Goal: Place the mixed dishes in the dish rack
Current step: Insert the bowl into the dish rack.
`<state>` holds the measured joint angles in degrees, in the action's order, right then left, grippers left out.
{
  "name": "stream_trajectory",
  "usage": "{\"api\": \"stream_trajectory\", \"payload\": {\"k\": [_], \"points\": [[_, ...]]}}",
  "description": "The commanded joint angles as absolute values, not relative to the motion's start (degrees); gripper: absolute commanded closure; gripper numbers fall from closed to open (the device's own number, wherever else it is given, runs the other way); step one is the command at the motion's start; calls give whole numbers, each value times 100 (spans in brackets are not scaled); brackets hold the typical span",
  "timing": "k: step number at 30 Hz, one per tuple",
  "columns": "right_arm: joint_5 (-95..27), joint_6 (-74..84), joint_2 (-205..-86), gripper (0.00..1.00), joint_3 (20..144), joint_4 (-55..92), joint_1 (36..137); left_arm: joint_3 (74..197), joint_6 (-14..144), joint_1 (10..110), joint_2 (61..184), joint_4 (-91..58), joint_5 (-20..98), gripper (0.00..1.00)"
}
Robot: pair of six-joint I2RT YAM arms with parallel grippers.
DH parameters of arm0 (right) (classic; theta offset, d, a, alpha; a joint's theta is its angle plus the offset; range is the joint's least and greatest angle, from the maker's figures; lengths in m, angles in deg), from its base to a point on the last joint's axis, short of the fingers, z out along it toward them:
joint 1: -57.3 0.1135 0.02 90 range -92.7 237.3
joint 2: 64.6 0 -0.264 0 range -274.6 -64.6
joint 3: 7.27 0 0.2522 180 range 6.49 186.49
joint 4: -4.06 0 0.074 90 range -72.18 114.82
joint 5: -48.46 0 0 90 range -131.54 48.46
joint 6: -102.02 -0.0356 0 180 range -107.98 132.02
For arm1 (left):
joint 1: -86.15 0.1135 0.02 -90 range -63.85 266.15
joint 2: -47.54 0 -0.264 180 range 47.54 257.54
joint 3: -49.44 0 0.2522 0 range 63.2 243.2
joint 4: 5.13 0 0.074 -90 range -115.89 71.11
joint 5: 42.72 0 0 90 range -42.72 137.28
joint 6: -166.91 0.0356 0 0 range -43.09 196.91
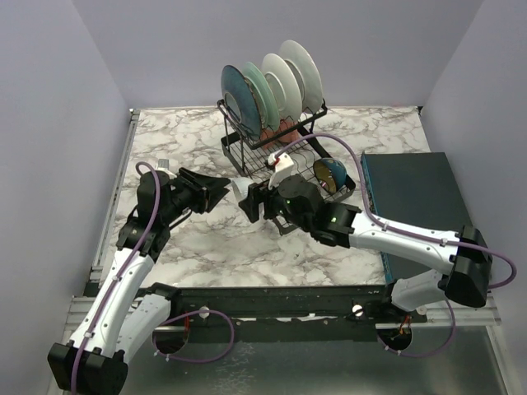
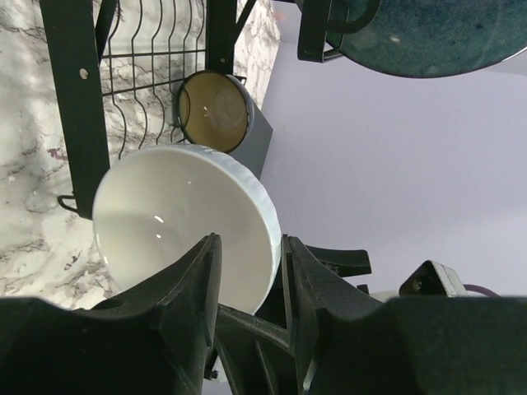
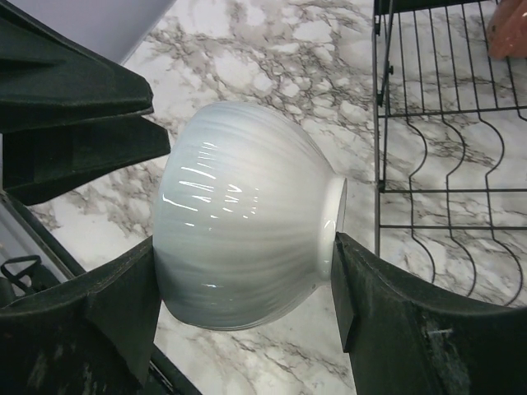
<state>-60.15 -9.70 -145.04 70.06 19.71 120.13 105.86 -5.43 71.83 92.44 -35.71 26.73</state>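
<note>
A ribbed white bowl (image 1: 245, 194) (image 3: 239, 206) hangs on its side above the marble, left of the dish rack (image 1: 247, 152). My right gripper (image 1: 257, 203) (image 3: 245, 271) is shut on it, one finger on the rim side and one on the foot. My left gripper (image 1: 221, 186) (image 2: 251, 247) is open, its fingers standing astride the bowl's rim (image 2: 181, 222) with a gap showing. The rack's upper basket holds a teal-blue plate (image 1: 237, 90), a pale green plate (image 1: 258, 92) and two white plates (image 1: 284, 81). A dark bowl with a tan inside (image 1: 331, 173) (image 2: 214, 111) sits in the lower tray.
A dark teal slab (image 1: 416, 197) lies at the right, beside the rack. Pink mugs (image 1: 276, 130) (image 3: 506, 29) rest under the plates. The rack's wire tray (image 3: 445, 189) is just right of the held bowl. Bare marble (image 1: 206, 239) lies in front of both grippers.
</note>
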Motion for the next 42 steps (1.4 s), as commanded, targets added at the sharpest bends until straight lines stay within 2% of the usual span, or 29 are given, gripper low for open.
{"api": "stream_trajectory", "payload": {"k": [1, 9, 17, 28, 42], "points": [[-6265, -617, -14171, 87, 7131, 2234, 11818, 10724, -237, 7180, 9260, -3576, 2515, 59], [-6056, -117, -13796, 100, 7109, 2892, 11232, 10849, 487, 7183, 9511, -3612, 2226, 57], [-5393, 713, -13533, 100, 6946, 3205, 10454, 10992, 1644, 7183, 10049, -3760, 1778, 57], [-4453, 1567, -13462, 100, 6619, 3042, 9572, 11364, 3445, 7183, 10524, -4643, 1927, 56], [-4037, 2282, -14146, 100, 6643, 2915, 9245, 11175, 4888, 7183, 10614, -4816, 2419, 55]]}}
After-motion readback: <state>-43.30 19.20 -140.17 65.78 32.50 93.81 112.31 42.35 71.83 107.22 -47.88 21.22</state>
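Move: My right hand holds the white bowl beside the rack. Its place, the open slots at the near end of the lower tier, is about 10 cm ahead, 16 cm right and 13 cm down. The patterned bowl already there stands 7 cm right of that place and 3 cm farther out; the rack's near corner is level with my hand, 9 cm right and 18 cm down. From my left hand that place lies some 7 cm ahead, 23 cm right and 14 cm down. Keeping the white bowl pinched, I sweep my right hand about 15 cm right and 8 cm forward, over the rack's lower tier towards the patterned bowl, then sink some 5 cm towards the slots, rolling the hand's left side down so the fingers tip lower. My left hand, already partly open and empty, drops about 8 cm outside the rack, its left side rolling up as it turns clockwise. ##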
